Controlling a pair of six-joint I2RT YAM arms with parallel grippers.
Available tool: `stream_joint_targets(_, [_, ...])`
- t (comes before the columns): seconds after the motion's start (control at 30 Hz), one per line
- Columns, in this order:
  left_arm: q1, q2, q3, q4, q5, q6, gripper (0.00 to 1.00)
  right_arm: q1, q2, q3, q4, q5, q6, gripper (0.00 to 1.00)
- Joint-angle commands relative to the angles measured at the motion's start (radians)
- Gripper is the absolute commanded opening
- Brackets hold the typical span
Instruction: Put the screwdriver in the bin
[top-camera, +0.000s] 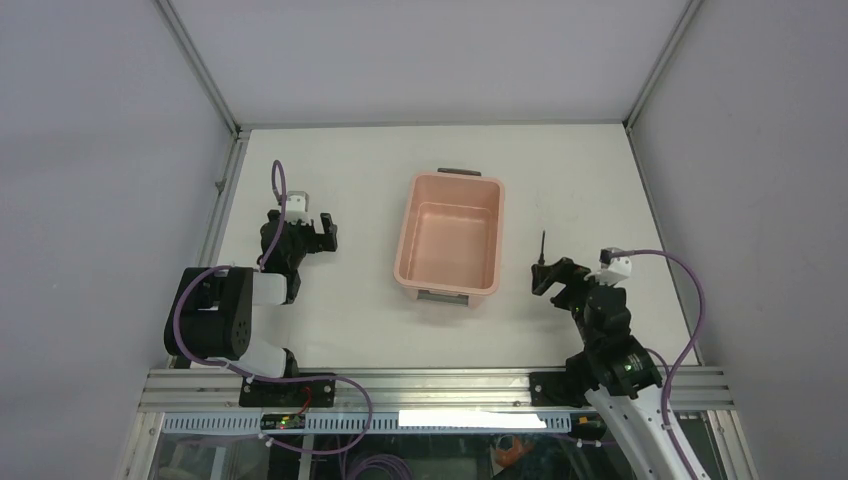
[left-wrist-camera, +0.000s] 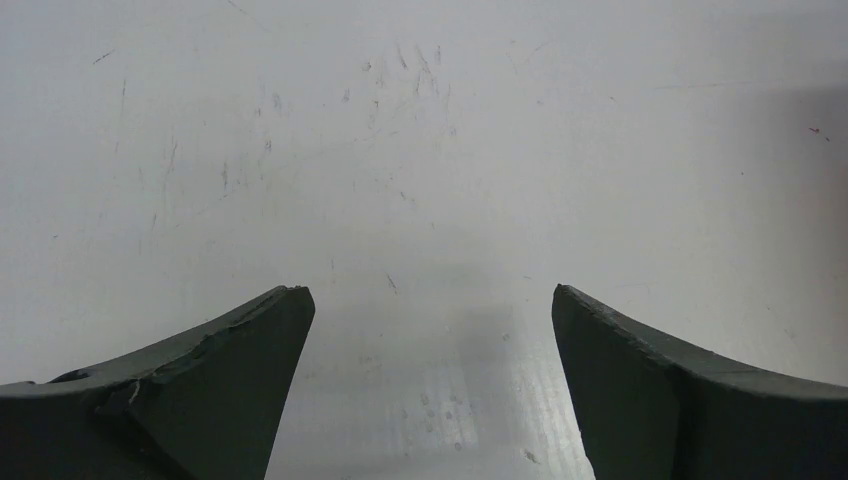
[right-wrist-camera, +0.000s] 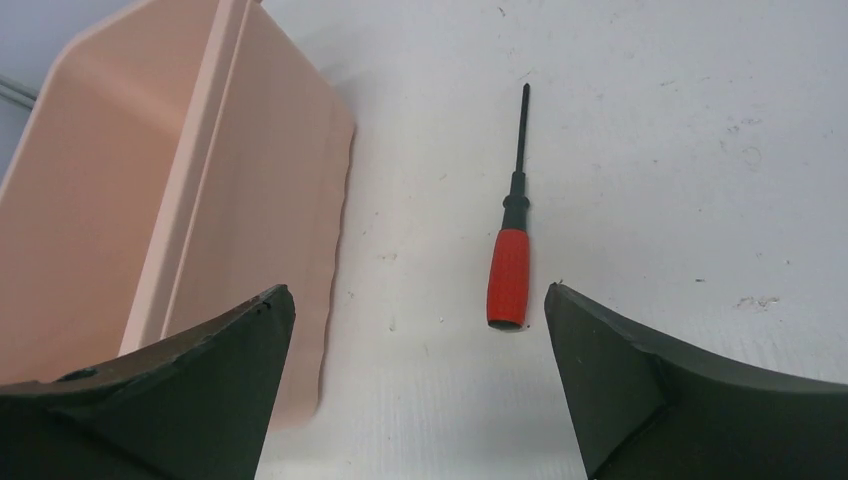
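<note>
The screwdriver (right-wrist-camera: 509, 264), red-handled with a thin black shaft, lies flat on the white table to the right of the bin (right-wrist-camera: 120, 190). Seen from above, only its black shaft (top-camera: 542, 245) shows, just beyond my right gripper (top-camera: 553, 280). In the right wrist view my right gripper (right-wrist-camera: 420, 305) stands open, the handle's end just ahead of its tips and close to the right finger, with nothing between the fingers. The salmon-pink bin (top-camera: 497, 232) sits mid-table with nothing in it. My left gripper (top-camera: 314, 232) is open over bare table left of the bin, and its wrist view (left-wrist-camera: 432, 300) shows nothing between the fingers.
Metal frame rails (top-camera: 222, 190) run along the table's left, right and far sides. Grey walls enclose the cell. A dark grey handle (top-camera: 458, 172) sticks out at each short end of the bin.
</note>
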Motion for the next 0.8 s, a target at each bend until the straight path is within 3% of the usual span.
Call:
stream_joint_targets(0.0, [0.010, -0.004, 0.017, 0.057, 0.025, -0.009, 0.99, -0.001, 0.031, 0.026, 0.049, 0.041, 0.024, 0.99])
stream_joint_targets(0.13, [0.010, -0.005, 0.017, 0.057, 0.024, -0.009, 0.99, -0.001, 0.045, 0.115, 0.013, 0.045, -0.008, 0.99])
stream_joint_targets(0.33, [0.010, -0.005, 0.017, 0.057, 0.024, -0.008, 0.99, -0.002, 0.112, 0.336, 0.054, -0.052, -0.200, 0.99])
stream_joint_targets(0.5, [0.010, -0.004, 0.017, 0.057, 0.024, -0.009, 0.99, -0.002, 0.486, 0.684, -0.118, 0.099, -0.264, 0.99])
stream_joint_targets(0.63, [0.010, -0.004, 0.017, 0.057, 0.024, -0.009, 0.99, -0.035, 0.882, 1.048, -0.468, 0.283, -0.214, 0.99])
stream_joint_targets(0.77, [0.010, -0.004, 0.017, 0.057, 0.025, -0.008, 0.99, -0.158, 1.210, 1.300, -0.649, 0.086, -0.228, 0.99])
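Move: The screwdriver lies on the table ahead of my right hand, its middle about 6 cm forward, 4 cm to the left and some 12 cm below. The bin stands beyond it on the left, centred roughly 22 cm left of this hand and 11 cm ahead, about 8 cm lower. From my left hand the screwdriver is about 51 cm to the right, 10 cm nearer my base and 3 cm below. After barely stirring, I lift my empty right hand steeply away from the screwdriver, some 21 cm up in all, and near the top carry it about 9 cm forward with a little drift to the right. The wrist first tips up about 10 degrees, then back down as its left side dips nearly 20. My fingers stay wide open. ##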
